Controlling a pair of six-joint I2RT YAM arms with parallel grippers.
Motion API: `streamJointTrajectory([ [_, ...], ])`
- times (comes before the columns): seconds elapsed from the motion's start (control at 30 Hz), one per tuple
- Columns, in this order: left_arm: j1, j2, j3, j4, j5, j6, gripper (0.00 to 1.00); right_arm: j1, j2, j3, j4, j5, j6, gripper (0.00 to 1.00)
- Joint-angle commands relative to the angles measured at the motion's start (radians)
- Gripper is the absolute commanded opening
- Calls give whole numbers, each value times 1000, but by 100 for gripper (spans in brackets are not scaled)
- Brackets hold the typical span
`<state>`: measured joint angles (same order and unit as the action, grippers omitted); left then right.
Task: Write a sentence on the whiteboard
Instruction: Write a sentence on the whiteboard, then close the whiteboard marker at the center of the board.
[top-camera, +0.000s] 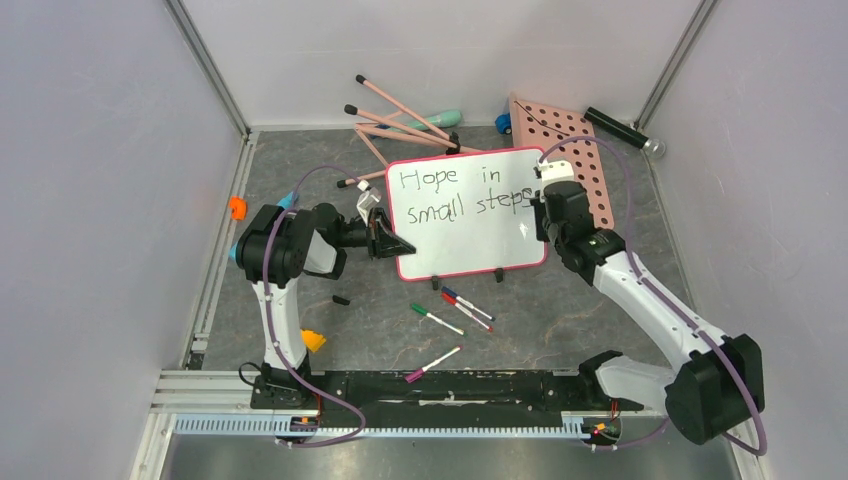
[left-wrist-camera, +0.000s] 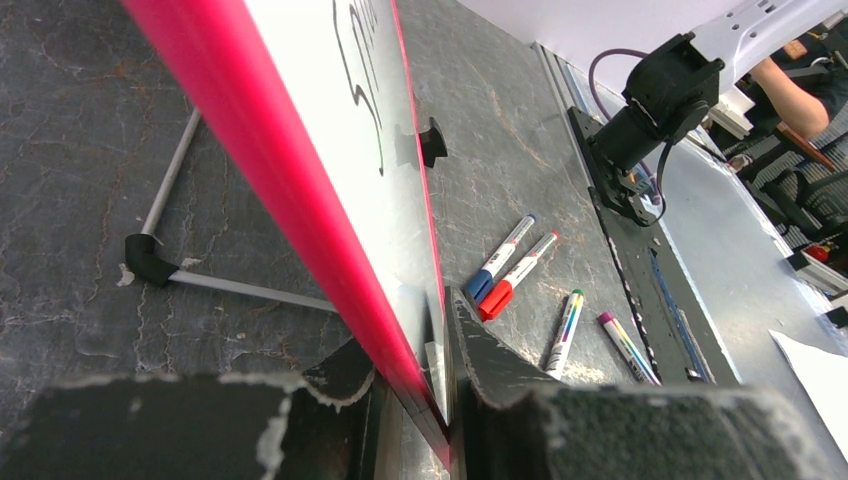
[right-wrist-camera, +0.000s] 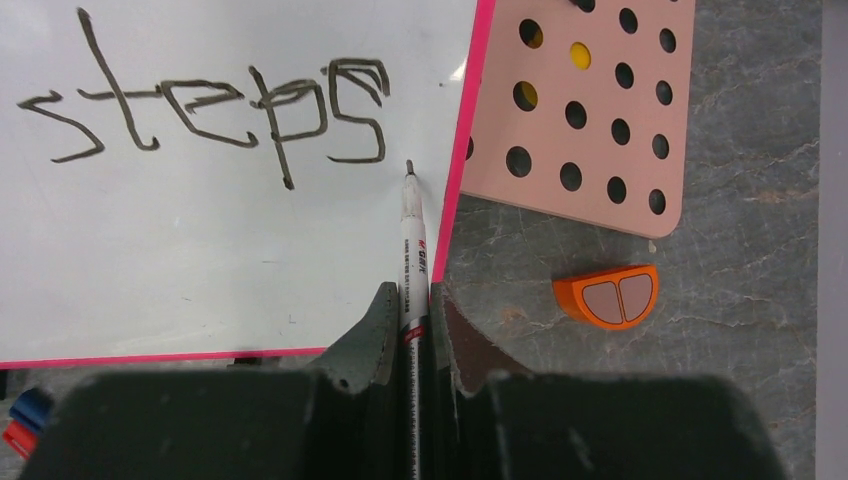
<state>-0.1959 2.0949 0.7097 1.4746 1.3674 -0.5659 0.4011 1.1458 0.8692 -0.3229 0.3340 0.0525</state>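
Observation:
The whiteboard (top-camera: 470, 215), white with a pink-red rim, stands mid-table on two black clips. Its sentence (top-camera: 455, 195) reads "Hope in small steps" in two black lines. My left gripper (top-camera: 392, 243) is shut on the board's left edge; the left wrist view shows the pink rim (left-wrist-camera: 300, 200) pinched between the fingers of that gripper (left-wrist-camera: 435, 400). My right gripper (right-wrist-camera: 413, 320) is shut on a white marker (right-wrist-camera: 413, 240). The marker's tip sits just below the last "s" of "steps" (right-wrist-camera: 355, 110), close to the board's right rim. From the top view the right gripper (top-camera: 545, 205) hovers at the board's right edge.
A pink pegboard (top-camera: 575, 150) lies behind the board's right side, with an orange half-round block (right-wrist-camera: 607, 297) on the mat beside it. Several loose markers (top-camera: 450, 315) lie in front of the board. Pink sticks (top-camera: 405, 115) and a black cylinder (top-camera: 620, 130) lie at the back.

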Motion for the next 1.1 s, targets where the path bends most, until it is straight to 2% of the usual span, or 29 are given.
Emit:
streamJointTrajectory([
  [0.0,-11,12,7,82,57,80,17,-11,33,55,24,6,15,0],
  [0.3,-10,-5,1,82,48,70,20,-10,-122,33,-45,-8,12,0],
  [0.43,-9,-19,1,82,42,57,30,-10,-196,-10,-18,-75,31,0],
  [0.63,18,-72,-42,82,-28,55,51,-10,-250,-34,-6,-89,36,0],
  [0.83,75,-130,-94,82,-137,16,65,-10,-267,-44,1,-98,37,0],
  [0.9,91,-172,-136,82,-198,24,67,-10,-268,-46,7,-108,38,0],
  [1.07,117,-345,-322,82,-488,52,74,-10,-270,-51,14,-122,38,0],
])
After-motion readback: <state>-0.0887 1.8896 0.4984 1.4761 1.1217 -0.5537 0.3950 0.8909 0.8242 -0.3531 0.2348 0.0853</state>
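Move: The bare spot just after "steps" lies about 5 cm ahead of the right hand and 4 cm below it, just off the tip of its marker. "steps" itself sits some 7 cm left and 6 cm ahead, and the pink pegboard about 16 cm ahead and 6 cm right. For the left hand, which grips the whiteboard's left edge near the lower corner, that spot is roughly 25 cm right and 6 cm ahead; the green marker lies 6 cm right and 13 cm back. The whiteboard gets its closing mark after "steps": the right hand dips the marker tip barely 1 cm onto it, then lifts it off, up about 5 cm and back some 3 cm, tilting nose-up and keeping its grip. Near the end of that lift the left fingers open wide, letting go of the board's edge, and that hand slides off leftward about 4 cm while rising, turning some 20 degrees counter-clockwise. ##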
